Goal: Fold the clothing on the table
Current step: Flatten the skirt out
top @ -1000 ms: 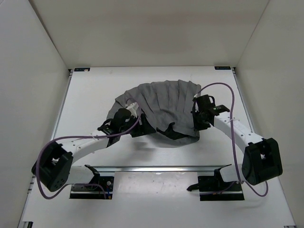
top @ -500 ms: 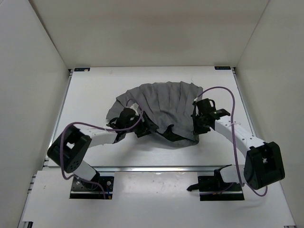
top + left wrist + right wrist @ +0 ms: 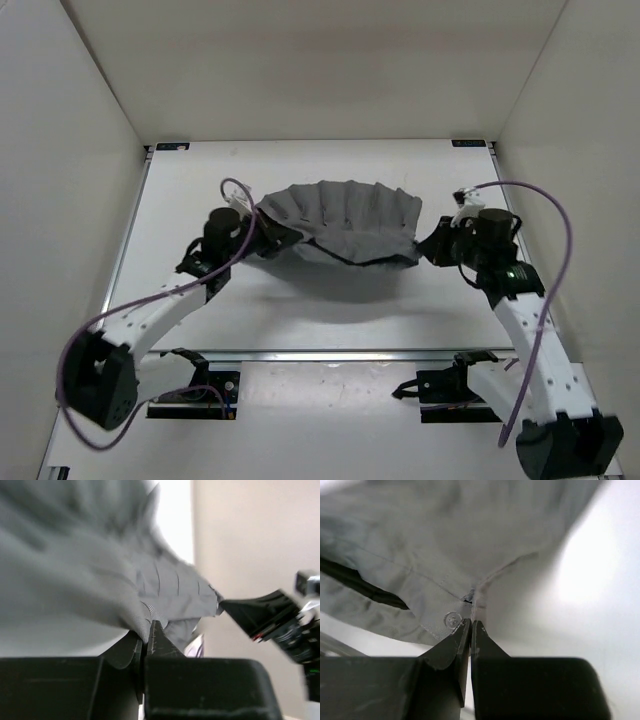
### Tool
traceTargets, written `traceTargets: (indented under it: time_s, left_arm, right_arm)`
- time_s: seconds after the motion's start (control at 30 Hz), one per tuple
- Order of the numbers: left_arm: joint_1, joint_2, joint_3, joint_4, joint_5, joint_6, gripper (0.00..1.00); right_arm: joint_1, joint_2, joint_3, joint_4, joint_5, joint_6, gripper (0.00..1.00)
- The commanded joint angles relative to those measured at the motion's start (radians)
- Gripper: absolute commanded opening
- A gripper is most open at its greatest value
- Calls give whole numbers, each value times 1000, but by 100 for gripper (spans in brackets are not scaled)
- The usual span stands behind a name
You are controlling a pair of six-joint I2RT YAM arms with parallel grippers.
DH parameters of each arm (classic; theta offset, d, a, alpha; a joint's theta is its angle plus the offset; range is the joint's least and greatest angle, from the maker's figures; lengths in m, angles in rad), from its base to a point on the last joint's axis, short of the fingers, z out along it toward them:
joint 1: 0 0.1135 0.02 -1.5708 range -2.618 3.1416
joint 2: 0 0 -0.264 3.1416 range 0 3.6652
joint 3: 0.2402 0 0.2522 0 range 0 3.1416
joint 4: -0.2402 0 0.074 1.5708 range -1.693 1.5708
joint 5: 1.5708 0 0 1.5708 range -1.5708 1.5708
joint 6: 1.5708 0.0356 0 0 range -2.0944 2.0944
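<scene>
The clothing [image 3: 345, 215], a grey pleated skirt, hangs stretched between my two grippers above the table [image 3: 190, 190], with a shadow under it. My left gripper [image 3: 272, 236] is shut on its left edge. In the left wrist view the cloth [image 3: 75, 570] is pinched between the closed jaws of the left gripper [image 3: 146, 630]. My right gripper [image 3: 428, 248] is shut on the skirt's right edge. The right wrist view shows the right gripper [image 3: 471, 624] closed on a seam of the skirt [image 3: 470, 540], next to a button [image 3: 451, 619].
White walls enclose the table on three sides. A metal rail [image 3: 330, 353] runs along the near edge above the arm bases. Purple cables [image 3: 545, 215] loop off both arms. The right arm [image 3: 270, 617] shows in the left wrist view beyond the cloth.
My left gripper has shut on the skirt's left edge. Both arms have risen and spread apart, lifting the crumpled skirt off the table and pulling it taut.
</scene>
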Motion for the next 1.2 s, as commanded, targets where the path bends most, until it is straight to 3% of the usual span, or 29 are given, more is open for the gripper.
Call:
traceTargets:
  time_s: [0.0, 0.23, 0.33, 0.43, 0.53, 0.67, 0.73, 0.8, 0.87, 0.97, 1.07, 1.17]
  left_arm:
    - [38, -197, 133, -144, -14, 113, 0]
    - [174, -364, 276, -365, 87, 161, 0]
    - [245, -337, 299, -392, 125, 198, 0]
    - [311, -202, 361, -374, 183, 250, 0]
    - [322, -18, 524, -357, 220, 305, 0]
    - [334, 233, 945, -470, 248, 395, 0]
    - [337, 306, 1165, -530, 244, 428, 0]
    - [337, 309, 1228, -558, 239, 449, 0]
    - [336, 273, 1192, -541, 230, 454, 0]
    - [326, 180, 961, -427, 194, 440, 0]
    - [314, 150, 720, -359, 201, 422, 0]
    - [294, 116, 394, -241, 170, 362, 0]
  right_arm:
    - [-46, -165, 33, 247, -283, 83, 0]
    - [-40, -178, 203, 310, -486, 230, 0]
    - [-39, -131, 208, 361, -523, 272, 1]
    - [-43, 14, 257, 418, -560, 269, 0]
    - [-23, 193, 379, 443, -508, 218, 0]
    - [-22, 351, 729, 326, -460, 126, 0]
    - [-28, 371, 849, 253, -453, 96, 0]
    - [-41, 356, 914, 208, -422, 68, 0]
    - [-95, 336, 841, 235, -437, 100, 0]
    - [-186, 334, 643, 341, -602, 192, 0]
    - [-180, 380, 483, 393, -641, 243, 0]
    - [-138, 410, 279, 551, -626, 327, 0]
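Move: Ahead of both hands, which already pinch the ends of the waistband about 26 cm apart, hangs the skirt's pleated body. Its middle is some 7 cm ahead, 11 cm right and 6 cm below the left hand, and about 8 cm ahead, 15 cm left and 7 cm below the right. The table's far edge runs roughly 23 cm straight ahead of the left hand and 26 cm ahead of the right, about 11 cm lower than either. Flinging the skirt to shake it out, both arms rise fast by nearly 20 cm, swing the waistband some 15 cm forward towards the far edge, then rise again before easing back and dropping about 5 cm. The fingers tip up some 30 degrees and stay shut on the cloth; the left hand also drifts left, widening the hold, while the right wrist turns counter-clockwise. ##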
